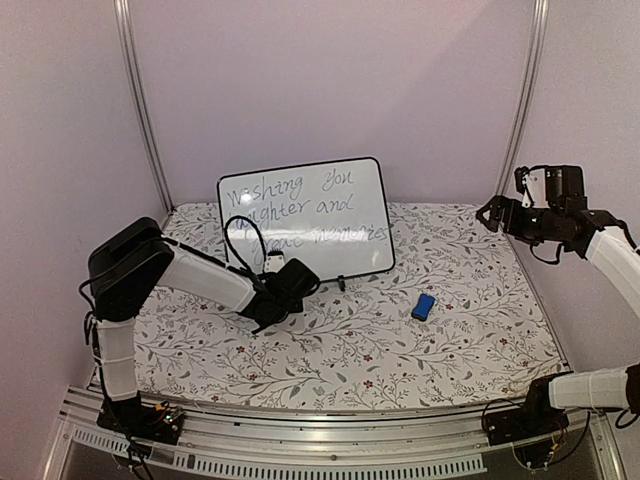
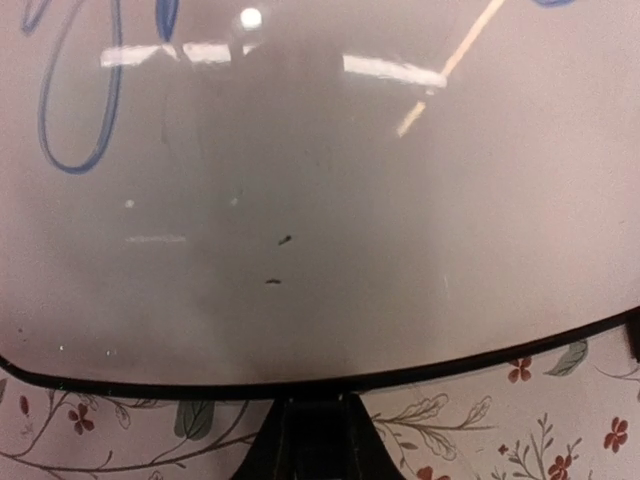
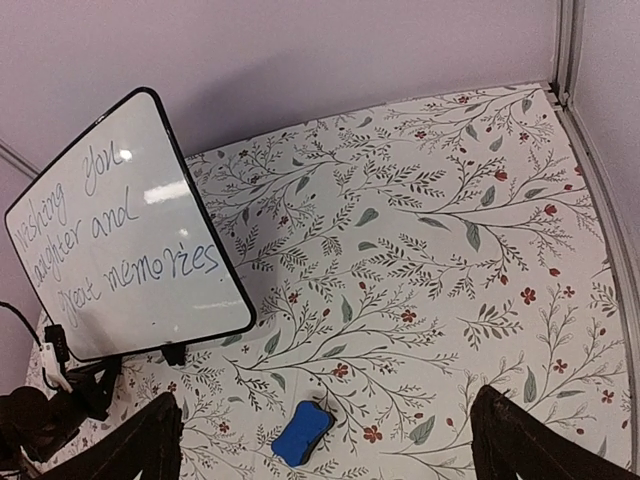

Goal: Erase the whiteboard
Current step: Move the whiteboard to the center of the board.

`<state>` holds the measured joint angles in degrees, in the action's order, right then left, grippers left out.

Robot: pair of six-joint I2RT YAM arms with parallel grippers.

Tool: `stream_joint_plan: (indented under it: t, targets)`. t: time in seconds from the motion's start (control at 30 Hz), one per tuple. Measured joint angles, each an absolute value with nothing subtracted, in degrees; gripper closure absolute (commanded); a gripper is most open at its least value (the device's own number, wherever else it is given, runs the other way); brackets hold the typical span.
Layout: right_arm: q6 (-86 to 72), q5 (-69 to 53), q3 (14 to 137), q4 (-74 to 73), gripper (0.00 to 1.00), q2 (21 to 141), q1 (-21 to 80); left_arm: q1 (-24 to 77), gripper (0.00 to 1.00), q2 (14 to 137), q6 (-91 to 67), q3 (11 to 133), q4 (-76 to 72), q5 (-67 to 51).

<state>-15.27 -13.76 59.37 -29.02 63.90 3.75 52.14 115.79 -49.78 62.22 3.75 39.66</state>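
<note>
The whiteboard [image 1: 305, 215] stands upright at the back middle of the table, with blue cursive writing across it. It fills the left wrist view [image 2: 350, 200], and the right wrist view shows it at the left [image 3: 120, 240]. My left gripper [image 1: 281, 284] is at the board's lower left edge. Its black fingers [image 2: 315, 440] are pinched together on the black lower rim. A small blue eraser [image 1: 423, 306] lies flat on the cloth, right of the board. My right gripper [image 1: 492, 213] hangs high at the right. It is open and empty [image 3: 325, 410], with the eraser [image 3: 302, 433] far below it.
A floral tablecloth [image 1: 400, 350] covers the table. Pale walls close in the back and both sides, with metal posts [image 1: 140, 100] in the back corners. A black foot [image 1: 341, 283] props up the board's lower edge. An aluminium rail [image 1: 330, 460] runs along the near edge.
</note>
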Motion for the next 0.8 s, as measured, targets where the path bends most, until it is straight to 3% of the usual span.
stream_joint_plan:
  t: [0.17, 0.33, 0.53, 0.8]
  targets:
    - [-15.3, -12.5, 58.9, -28.8, 0.01, 64.2, 3.7, 52.5, 0.76, 115.8, -49.2, 62.1, 3.7, 39.0]
    - [-15.4, -12.3, 58.8, -28.4, 0.01, 65.3, 3.7, 54.0, 0.6, 115.5, -48.3, 61.2, 3.6, 37.8]
    - [-15.4, -12.2, 58.2, -27.9, 0.01, 66.3, 3.7, 54.6, 0.5, 114.1, -48.2, 59.7, 3.2, 36.5]
    - [-17.0, -11.2, 58.2, -27.7, 0.01, 66.4, 3.8, 55.0, 0.19, 111.3, -48.4, 57.4, 4.2, 34.9]
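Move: The whiteboard's left foot is already between the left hand's closed fingers. The leaning board's middle is about 5 cm ahead, 3 cm to the right and 9 cm above that hand; its right foot is some 10 cm to the hand's right and 2 cm farther out. The blue eraser lies roughly 25 cm to the right and 4 cm back. From the right hand, the board's middle is about 34 cm left, 5 cm ahead and 15 cm lower. The whiteboard's left foot is let go: the left fingers, nearly shut on it, spread to about three-quarters open while the hand draws back some 3.5 cm towards its base, staying low and turning slightly clockwise. The right hand, empty and open, sinks about 2 cm far off to the side. ##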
